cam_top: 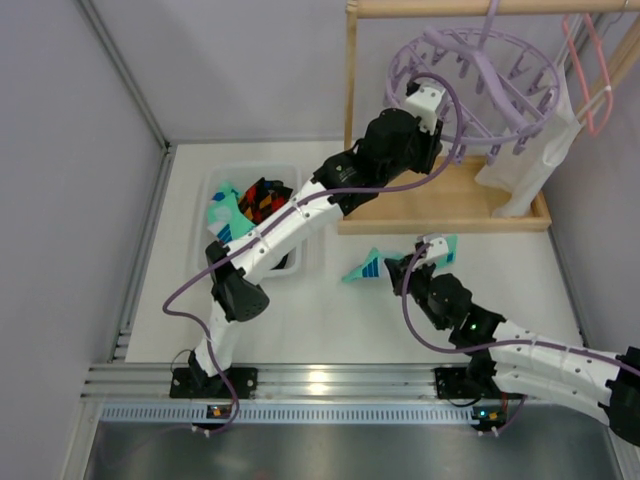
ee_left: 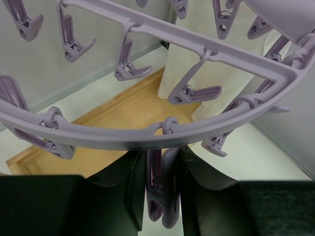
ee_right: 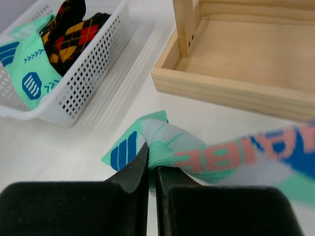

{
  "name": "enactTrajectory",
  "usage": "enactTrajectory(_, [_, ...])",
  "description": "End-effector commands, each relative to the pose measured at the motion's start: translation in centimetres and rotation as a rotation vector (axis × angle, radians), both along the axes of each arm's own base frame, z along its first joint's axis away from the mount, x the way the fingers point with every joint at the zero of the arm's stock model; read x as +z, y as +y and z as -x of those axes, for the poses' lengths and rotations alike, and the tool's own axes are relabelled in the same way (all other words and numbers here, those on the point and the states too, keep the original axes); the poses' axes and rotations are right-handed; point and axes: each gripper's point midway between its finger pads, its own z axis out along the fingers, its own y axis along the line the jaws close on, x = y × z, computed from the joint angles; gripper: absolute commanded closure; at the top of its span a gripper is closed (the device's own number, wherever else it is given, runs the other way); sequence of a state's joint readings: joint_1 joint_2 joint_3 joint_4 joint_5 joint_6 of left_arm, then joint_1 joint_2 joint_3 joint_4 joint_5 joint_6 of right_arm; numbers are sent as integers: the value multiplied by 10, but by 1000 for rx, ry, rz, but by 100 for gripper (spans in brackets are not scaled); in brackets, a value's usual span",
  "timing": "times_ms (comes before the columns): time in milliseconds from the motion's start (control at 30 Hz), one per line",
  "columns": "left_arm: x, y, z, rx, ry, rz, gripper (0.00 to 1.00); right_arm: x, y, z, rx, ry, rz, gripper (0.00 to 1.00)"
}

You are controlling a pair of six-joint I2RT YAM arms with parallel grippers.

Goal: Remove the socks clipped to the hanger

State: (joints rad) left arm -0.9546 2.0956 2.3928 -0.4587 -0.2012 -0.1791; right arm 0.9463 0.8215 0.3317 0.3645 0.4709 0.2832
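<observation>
The lavender ring hanger (cam_top: 480, 75) hangs from the wooden rack's top bar. My left gripper (cam_top: 428, 102) is raised to its near rim and is opening around one dangling clip peg (ee_left: 162, 191) under the ring (ee_left: 147, 135). The pegs that show hold no sock. My right gripper (cam_top: 405, 268) is low over the table and shut on a teal sock (ee_right: 197, 147) with blue stripes and coral letters; the sock's blue-striped end (cam_top: 365, 267) rests on the table. More socks, teal (cam_top: 225, 215) and argyle (cam_top: 262, 198), lie in the white basket (cam_top: 300, 262).
The wooden rack's tray base (cam_top: 450, 205) stands behind the right gripper and also shows in the right wrist view (ee_right: 231, 91). A white cloth (cam_top: 530, 160) and a pink wire hanger (cam_top: 592, 70) hang at the right. The basket (ee_right: 74, 91) is left of the held sock.
</observation>
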Motion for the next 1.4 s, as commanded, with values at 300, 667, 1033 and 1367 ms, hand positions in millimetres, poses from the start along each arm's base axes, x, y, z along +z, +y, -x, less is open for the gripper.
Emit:
enactTrajectory(300, [-4,55,13,151,34,0,8,3,-24,15,-41,16,-53,100])
enactTrajectory(667, [-76,238,71,559,141,-92,2,31,1,-1,57,9,-23,100])
enactTrajectory(1033, [-83,426,90,969,266,-155,2,92,103,-29,365,-51,100,100])
enactTrajectory(1367, [-81,479,139,1078,173,-146,2,114,223,-88,531,-84,407,100])
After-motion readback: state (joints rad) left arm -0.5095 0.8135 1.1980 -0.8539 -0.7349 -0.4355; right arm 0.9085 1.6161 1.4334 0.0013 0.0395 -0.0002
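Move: The left fingers are shut on a clip at the near rim of the lilac hanger, whose middle is about 9 cm ahead and 9 cm right; the basket of removed socks lies some 36 cm to its left, 5 cm farther out and 35 cm below. The right fingers already hold the freed green sock. From them the basket is about 30 cm left, 18 cm ahead and 14 cm down; the wooden tray's near left corner is 16 cm ahead, 8 cm left and 15 cm down. Dropping about 9 cm as its fingers open wide off the clip, the left hand sweeps some 45 cm left past the basket and back, turning counter-clockwise nearly 60 degrees. The right keeps the sock pinched, dips slightly back and right, then swings left, up and forward towards the basket, turning counter-clockwise. ##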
